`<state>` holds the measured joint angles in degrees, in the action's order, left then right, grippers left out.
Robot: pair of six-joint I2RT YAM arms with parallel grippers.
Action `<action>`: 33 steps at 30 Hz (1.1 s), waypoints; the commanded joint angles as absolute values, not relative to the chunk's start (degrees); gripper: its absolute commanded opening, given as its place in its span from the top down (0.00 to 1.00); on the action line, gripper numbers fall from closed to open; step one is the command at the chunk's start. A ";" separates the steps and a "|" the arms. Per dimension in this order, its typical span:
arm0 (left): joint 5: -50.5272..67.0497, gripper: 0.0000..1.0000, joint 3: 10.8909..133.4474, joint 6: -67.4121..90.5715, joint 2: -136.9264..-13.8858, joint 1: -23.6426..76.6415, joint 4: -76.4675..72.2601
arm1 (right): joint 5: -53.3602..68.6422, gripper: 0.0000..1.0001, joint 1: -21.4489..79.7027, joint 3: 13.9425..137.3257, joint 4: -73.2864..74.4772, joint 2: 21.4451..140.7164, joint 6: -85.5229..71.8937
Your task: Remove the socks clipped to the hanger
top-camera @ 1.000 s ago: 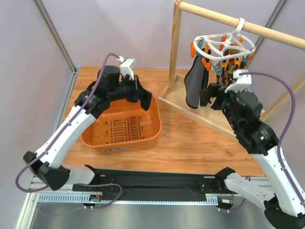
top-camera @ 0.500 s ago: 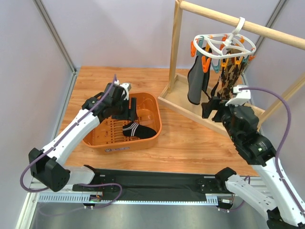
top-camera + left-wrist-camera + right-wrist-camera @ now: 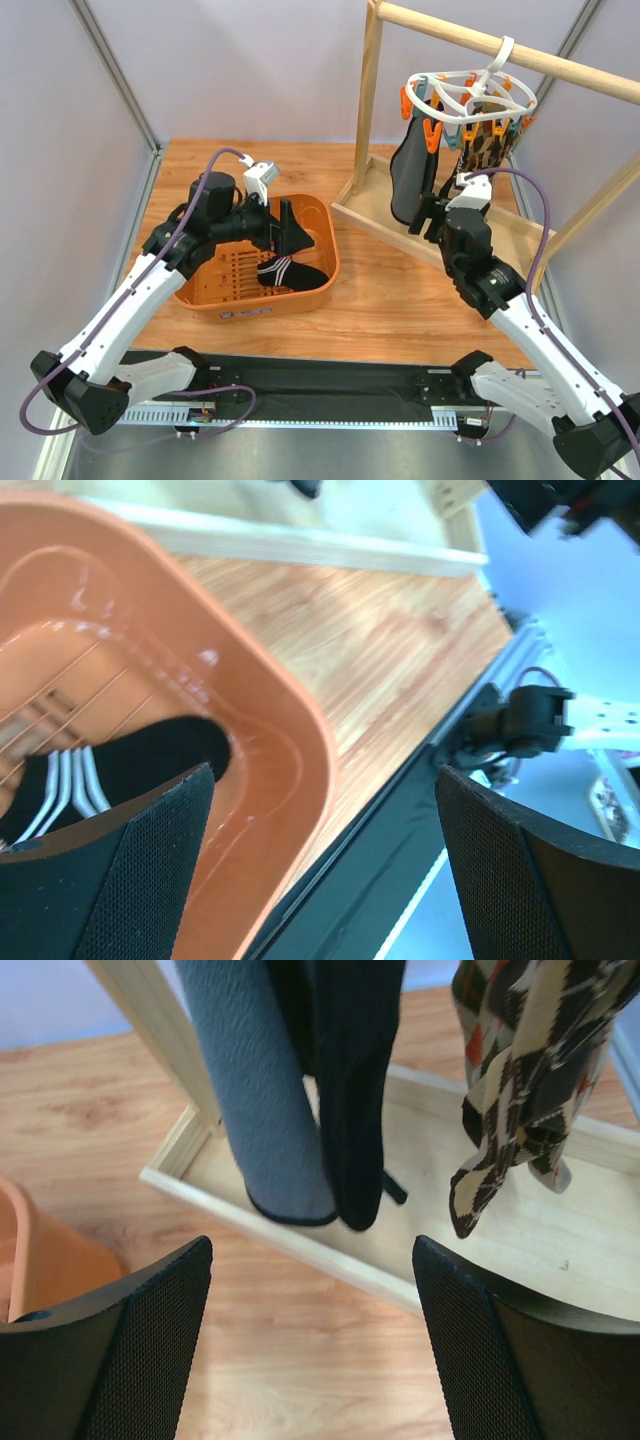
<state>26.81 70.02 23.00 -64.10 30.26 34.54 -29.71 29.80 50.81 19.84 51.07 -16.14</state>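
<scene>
The white hanger (image 3: pixel 468 92) hangs by its hook from the wooden rail, with orange and teal clips round its ring. Clipped to it are a grey sock (image 3: pixel 258 1090), a black sock (image 3: pixel 350 1090) and a brown camouflage sock (image 3: pixel 520 1080), all hanging over the wooden base. My right gripper (image 3: pixel 315 1350) is open, low in front of the grey and black socks and apart from them. My left gripper (image 3: pixel 290 235) stands open over the orange basket (image 3: pixel 322 270). A black sock with white stripes (image 3: pixel 150 765) lies loose in the basket below it.
The wooden rail frame has an upright post (image 3: pixel 368 100) and a shallow base tray (image 3: pixel 300 1245) under the hanging socks. The basket's corner (image 3: pixel 25 1260) shows at the left of the right wrist view. A black strip (image 3: pixel 320 375) runs along the table's near edge.
My left gripper opened and the black striped sock dropped into the basket. My right arm came lower and now sits in front of the grey and black socks.
</scene>
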 commanded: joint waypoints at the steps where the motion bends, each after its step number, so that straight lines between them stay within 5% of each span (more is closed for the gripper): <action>1: 33.47 0.02 67.42 26.10 -61.79 30.41 25.08 | -37.17 0.18 29.27 50.89 9.50 51.41 -13.29; 6: 35.51 0.04 66.62 29.79 -60.91 30.41 19.43 | -39.02 0.20 27.60 53.79 7.40 56.07 -11.43; 9: 36.12 0.06 66.10 31.19 -61.08 30.50 16.09 | -38.32 0.30 25.93 55.72 7.11 59.93 -10.20; 13: 38.58 0.11 66.44 33.13 -63.45 30.50 11.96 | -35.70 0.61 25.58 58.18 8.52 61.88 -9.67; 18: 39.03 0.20 70.56 35.07 -69.51 33.30 7.56 | -30.25 0.86 25.66 59.50 11.50 58.37 -10.46; 19: 38.68 0.21 71.62 34.98 -70.83 34.09 6.60 | -29.10 1.00 25.58 59.68 12.12 57.66 -10.55; 33: 44.90 0.33 89.10 48.42 -100.45 41.83 -24.32 | -13.37 1.00 25.58 65.48 24.95 48.69 -17.58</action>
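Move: The hanging black sock is about 6 cm ahead of the right hand, 1 cm to its right and 4 cm above. The grey sock hangs some 8 cm ahead and 4 cm left of that hand, the patterned socks about 10 cm ahead and 9 cm right, both slightly higher. From the left hand, over the bin, the black sock lies roughly 28 cm right, 10 cm ahead and 3 cm up. Right hand reaches 5 cm forward, pinches black sock's lower end, lifts it back; left hand swings rightward towards it. ##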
